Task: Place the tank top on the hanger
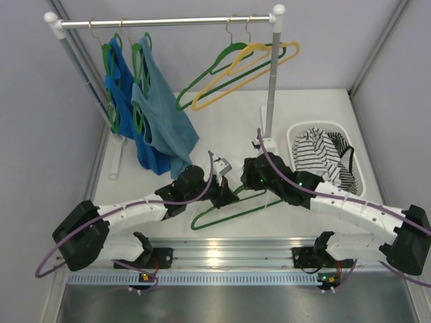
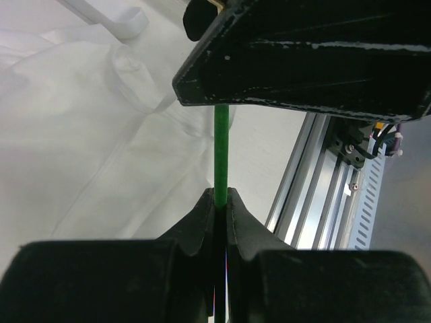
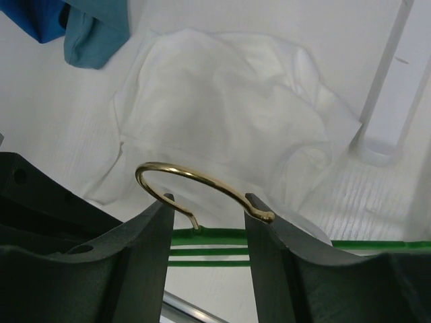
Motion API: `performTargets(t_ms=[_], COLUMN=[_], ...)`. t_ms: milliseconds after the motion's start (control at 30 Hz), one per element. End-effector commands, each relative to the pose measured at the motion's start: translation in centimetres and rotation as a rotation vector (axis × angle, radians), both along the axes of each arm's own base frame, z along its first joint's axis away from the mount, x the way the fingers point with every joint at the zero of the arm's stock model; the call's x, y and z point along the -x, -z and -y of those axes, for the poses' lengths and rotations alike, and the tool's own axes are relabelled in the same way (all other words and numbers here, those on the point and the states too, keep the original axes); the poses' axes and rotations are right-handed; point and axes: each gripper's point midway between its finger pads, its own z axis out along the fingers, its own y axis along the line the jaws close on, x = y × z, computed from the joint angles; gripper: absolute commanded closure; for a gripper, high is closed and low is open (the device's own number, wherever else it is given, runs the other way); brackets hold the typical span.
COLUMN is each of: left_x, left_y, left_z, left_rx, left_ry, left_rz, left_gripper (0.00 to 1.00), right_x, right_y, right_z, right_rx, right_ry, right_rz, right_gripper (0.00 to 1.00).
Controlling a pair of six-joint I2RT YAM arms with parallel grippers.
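Observation:
The green hanger (image 1: 229, 214) is held above the table between the two arms. My left gripper (image 1: 225, 195) is shut on its thin green bar (image 2: 221, 148), pinched at the fingertips (image 2: 221, 195). My right gripper (image 1: 250, 176) is open, and the hanger's gold metal hook (image 3: 202, 178) lies across its fingertips (image 3: 207, 202), its stem in the gap. The green bars (image 3: 222, 235) run just below. The white tank top (image 3: 229, 101) lies crumpled flat on the white table beyond the hook. It also shows at the left of the left wrist view (image 2: 87, 121). It is hard to make out in the top view.
A clothes rack (image 1: 271, 87) stands at the back with two blue tank tops (image 1: 151, 114) on green hangers, plus a bare green hanger (image 1: 202, 84) and a yellow hanger (image 1: 249, 67). A white basket (image 1: 360, 176) holds a striped garment at the right. A metal rail (image 1: 215, 252) runs along the near edge.

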Motion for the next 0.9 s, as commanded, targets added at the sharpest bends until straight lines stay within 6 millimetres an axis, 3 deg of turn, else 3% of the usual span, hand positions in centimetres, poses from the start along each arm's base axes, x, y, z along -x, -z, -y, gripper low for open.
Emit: performTargets(t_ms=[0, 167, 233, 400, 600, 667, 867], left_x=[0.0, -0.1, -0.1, -0.5, -2.1, -3.4, -4.6], left_y=[-0.9, -0.9, -0.8, -1.1, -2.5, -2.9, -4.5], left_z=[0.9, 1.1, 1.1, 1.0, -0.3, -1.3, -4.3], left_rx=[0.011, 0.006, 0.002, 0.008, 0.013, 0.002, -0.042], left_ry=[0.033, 0.028, 0.024, -0.011, -0.152, -0.252, -0.418], left_rz=[0.025, 0.027, 0.024, 0.013, 0.031, 0.048, 0.053], left_gripper=[1.00, 1.00, 0.97, 0.75, 0.60, 0.57, 0.53], right_x=[-1.2, -1.0, -0.9, -0.5, -0.1, 0.1, 0.6], right_y=[-2.9, -2.3, -2.0, -1.6, -1.1, -1.2, -0.7], right_z=[-1.6, -1.7, -1.7, -2.0, -1.9, -2.0, -1.9], right_rx=[-0.055, -0.035, -0.036, -0.028, -0.024, -0.034, -0.016], right_ry=[0.007, 0.004, 0.006, -0.017, -0.038, -0.052, -0.084], right_rz=[0.081, 0.076, 0.074, 0.078, 0.087, 0.097, 0.113], right_gripper=[0.55, 0.66, 0.75, 1.00, 1.00, 1.00, 1.00])
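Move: The hanger's neck, where the brass hook meets the green bar, lies between the right hand's open fingers, about 1 cm to its left, 1 cm ahead and 1 cm below. The white tank top is spread some 4 cm ahead of that hand, 4 cm left and 14 cm below; the rack's white foot about 13 cm ahead and 8 cm right, 15 cm below. The left hand still grips the hanger's left shoulder; the neck is roughly 4 cm ahead of it, 4 cm right and 3 cm above. Right fingers pinch the hook's stem, then left opens off the shoulder, drawing roughly 4 cm left, forward and up. ##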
